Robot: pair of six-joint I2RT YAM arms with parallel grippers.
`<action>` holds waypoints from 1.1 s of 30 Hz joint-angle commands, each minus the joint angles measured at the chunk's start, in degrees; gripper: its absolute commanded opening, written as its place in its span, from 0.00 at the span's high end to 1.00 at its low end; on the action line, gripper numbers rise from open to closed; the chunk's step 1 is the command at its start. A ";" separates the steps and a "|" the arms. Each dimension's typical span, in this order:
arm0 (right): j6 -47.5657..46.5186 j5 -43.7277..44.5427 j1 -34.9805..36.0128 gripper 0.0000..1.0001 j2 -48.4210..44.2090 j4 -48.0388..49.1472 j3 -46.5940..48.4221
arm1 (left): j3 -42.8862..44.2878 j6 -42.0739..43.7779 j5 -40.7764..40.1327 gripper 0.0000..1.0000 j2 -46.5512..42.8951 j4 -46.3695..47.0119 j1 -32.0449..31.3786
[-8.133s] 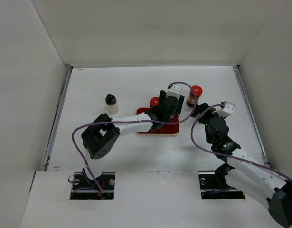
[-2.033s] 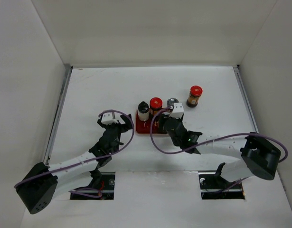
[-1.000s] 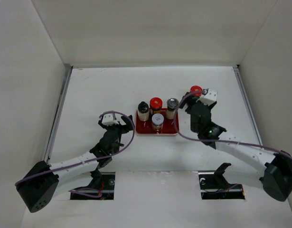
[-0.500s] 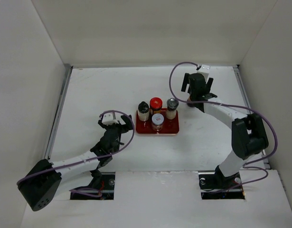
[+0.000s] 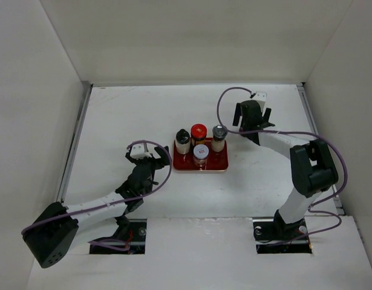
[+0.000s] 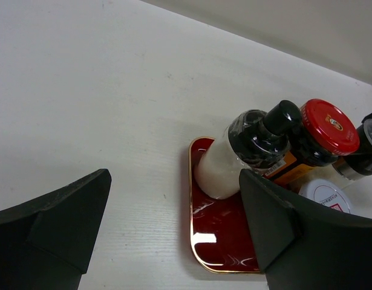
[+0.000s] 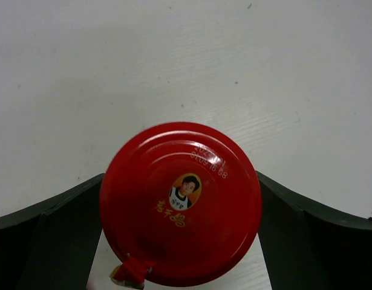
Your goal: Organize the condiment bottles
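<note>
Four condiment bottles stand on the red tray (image 5: 214, 164): a black-capped one (image 5: 183, 139), a red-capped one (image 5: 199, 131), a silver-capped one (image 5: 219, 135) and a white-lidded one (image 5: 201, 153). A further red-capped jar (image 7: 181, 204) stands on the table right of the tray, hidden under my right gripper (image 5: 249, 116) in the top view. My right gripper (image 7: 179, 181) is open, one finger on each side of its cap. My left gripper (image 5: 148, 158) hangs open just left of the tray. In the left wrist view the left gripper (image 6: 173, 181) has only table and the tray's corner (image 6: 219, 235) between its fingers, beside the black-capped bottle (image 6: 258, 136).
White walls enclose the table on three sides, with metal rails along the left (image 5: 74, 145) and right (image 5: 316, 139) edges. The two arm bases (image 5: 119, 232) (image 5: 282, 232) sit at the near edge. Purple cables loop above both wrists.
My right arm has come down over the red-capped jar, which now lies between its open fingers. The left arm has moved from over the tray to its left and opened wider, and the black-capped bottle has moved onto the tray.
</note>
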 commanded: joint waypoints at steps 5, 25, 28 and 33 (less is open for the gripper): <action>2.31 -1.43 -0.55 0.08 -2.08 4.04 -2.10 | 1.06 -0.87 0.45 0.12 2.48 3.94 0.04; 2.23 0.51 -1.08 0.39 -6.47 7.12 -4.30 | 0.97 -0.43 0.98 0.12 1.87 4.64 -1.01; 3.46 1.03 -0.99 0.41 -10.41 7.12 -7.10 | 0.53 -0.52 0.54 0.12 0.82 4.56 -1.10; 4.34 5.24 3.48 0.41 -22.45 6.77 -14.39 | 0.09 -0.61 0.36 0.12 -0.16 4.38 -1.10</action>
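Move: The red-lidded jar already stands between the right hand's open fingers, its middle roughly 2 cm below the hand point. In the tray, the silver-capped shaker is about 12 cm to the hand's left and 6 cm nearer the base. The tray's own red-lidded jar is some 21 cm left and 6 cm back, the white-lidded jar about 20 cm left and 14 cm back. From the left hand, the jar being gripped lies roughly 15 cm ahead, 41 cm right and 5 cm lower. Down the last centimetre or so around the red-lidded jar, the right hand then rises about 2.5 cm while its fingers start closing, ease slightly and close again until they pinch the jar between them. Holding it, with the wrist tipped up some 5 degrees, the hand draws back towards the base about 5 cm at growing speed. ##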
